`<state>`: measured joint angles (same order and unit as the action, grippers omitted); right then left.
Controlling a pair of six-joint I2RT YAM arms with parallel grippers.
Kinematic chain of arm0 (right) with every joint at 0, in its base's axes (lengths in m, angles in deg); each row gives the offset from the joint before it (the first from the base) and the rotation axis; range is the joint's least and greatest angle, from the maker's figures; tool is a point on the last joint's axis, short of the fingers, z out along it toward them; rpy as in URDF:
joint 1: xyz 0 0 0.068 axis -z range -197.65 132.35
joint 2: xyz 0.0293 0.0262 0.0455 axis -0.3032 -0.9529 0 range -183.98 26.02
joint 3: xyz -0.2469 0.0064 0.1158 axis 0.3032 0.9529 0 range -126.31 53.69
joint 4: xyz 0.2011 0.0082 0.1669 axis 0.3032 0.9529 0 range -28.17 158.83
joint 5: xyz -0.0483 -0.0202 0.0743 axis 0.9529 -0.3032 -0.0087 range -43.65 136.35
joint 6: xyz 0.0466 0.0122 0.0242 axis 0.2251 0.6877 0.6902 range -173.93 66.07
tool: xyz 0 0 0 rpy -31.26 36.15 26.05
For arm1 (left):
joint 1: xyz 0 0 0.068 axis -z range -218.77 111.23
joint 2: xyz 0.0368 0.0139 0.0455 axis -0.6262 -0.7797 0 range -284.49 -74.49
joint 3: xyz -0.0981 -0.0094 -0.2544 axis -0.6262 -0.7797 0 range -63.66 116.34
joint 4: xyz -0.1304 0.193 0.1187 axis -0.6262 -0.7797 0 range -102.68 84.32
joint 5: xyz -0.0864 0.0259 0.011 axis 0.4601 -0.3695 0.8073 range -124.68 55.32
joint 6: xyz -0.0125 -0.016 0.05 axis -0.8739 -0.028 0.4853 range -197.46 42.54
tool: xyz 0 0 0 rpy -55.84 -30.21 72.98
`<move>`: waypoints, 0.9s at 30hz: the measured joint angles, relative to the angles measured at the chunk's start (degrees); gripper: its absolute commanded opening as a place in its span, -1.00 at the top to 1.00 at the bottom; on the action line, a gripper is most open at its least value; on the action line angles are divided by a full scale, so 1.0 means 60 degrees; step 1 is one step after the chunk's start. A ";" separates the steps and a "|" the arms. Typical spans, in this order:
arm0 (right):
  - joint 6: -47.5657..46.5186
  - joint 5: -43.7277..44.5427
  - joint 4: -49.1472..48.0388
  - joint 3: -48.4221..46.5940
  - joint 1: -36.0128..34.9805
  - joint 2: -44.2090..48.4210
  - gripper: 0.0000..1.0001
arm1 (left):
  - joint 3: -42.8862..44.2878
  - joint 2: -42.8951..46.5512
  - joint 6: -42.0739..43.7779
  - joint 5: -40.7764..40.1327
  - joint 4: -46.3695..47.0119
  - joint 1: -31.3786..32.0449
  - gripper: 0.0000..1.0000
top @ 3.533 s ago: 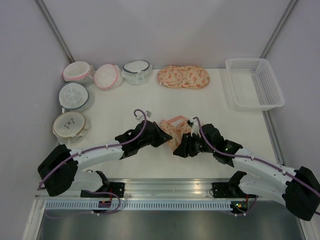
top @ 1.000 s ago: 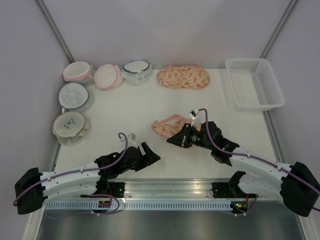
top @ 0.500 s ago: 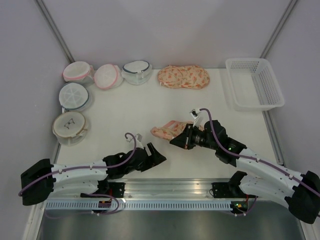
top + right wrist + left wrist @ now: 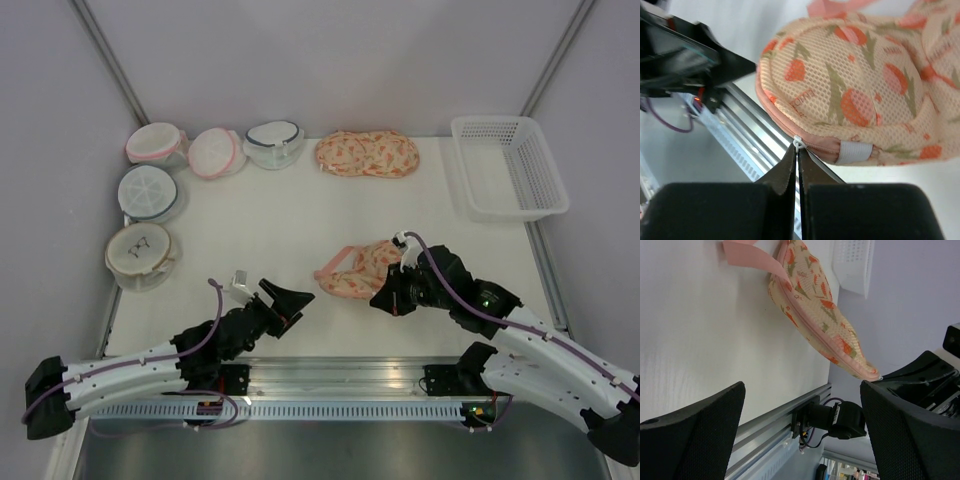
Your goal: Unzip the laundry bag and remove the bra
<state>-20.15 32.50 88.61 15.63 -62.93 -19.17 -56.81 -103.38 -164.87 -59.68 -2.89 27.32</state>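
Observation:
The peach, orange-printed laundry bag (image 4: pixel 362 266) is held up over mid-table, its pink loop (image 4: pixel 334 268) pointing left. My right gripper (image 4: pixel 383 296) is at the bag's near right end, shut on the small white zipper pull (image 4: pixel 797 142) where the pink zip seam ends. The bag's mesh lobe (image 4: pixel 855 85) fills the right wrist view above the fingertips (image 4: pixel 790 165). My left gripper (image 4: pixel 296 297) hovers open near the table's front edge, left of the bag, with nothing between its fingers (image 4: pixel 715 415). From there the bag (image 4: pixel 815 295) shows edge-on. The bra is out of view.
A look-alike printed bag (image 4: pixel 367 153) lies at the back centre. Several round mesh bags stand along the back left and left edge (image 4: pixel 215 152) (image 4: pixel 150 190) (image 4: pixel 140 252). A white basket (image 4: pixel 510 165) sits at the back right. The metal rail (image 4: pixel 330 375) runs along the front.
The left arm drew back toward the front edge and its jaws opened wider. The right gripper moved slightly right and up with the zipper pull, and the bag shifted right with it.

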 measured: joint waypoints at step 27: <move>0.3362 0.5064 0.2794 0.0761 -0.1599 0.1067 -0.32 | 0.5217 -0.3719 0.3293 -0.1290 -0.2575 0.0000 -0.99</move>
<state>0.03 62.88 105.38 20.20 -72.52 -12.77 -25.51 -125.69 -145.11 -67.42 -18.34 27.32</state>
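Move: The closed right fingers already hold the laundry bag by the zip pull at its near end; the bag's middle is about 9 cm ahead, 2 cm left and 6 cm below, its pink strap some 11 cm ahead, 6 cm left and 8 cm below. The bare table where this end goes is roughly 6 cm right, 2 cm back and 12 cm below. From the left hand, the bag's middle is about 9 cm ahead, 13 cm right and slightly lower. The right hand lowers the pinched bag end towards the table by about 8 cm while drawing it some 6 cm to the right and a little back, tipping its fingertips steeply down; at the bottom the fingers open to about two thirds, let go of the pull, and the hand backs up 3 cm, eases forward and swings clockwise. The left hand, open and empty throughout, dips slightly, then climbs beside the bag, up some 8 cm overall with a shorter shift forward and to the right, its right side rolling down. ##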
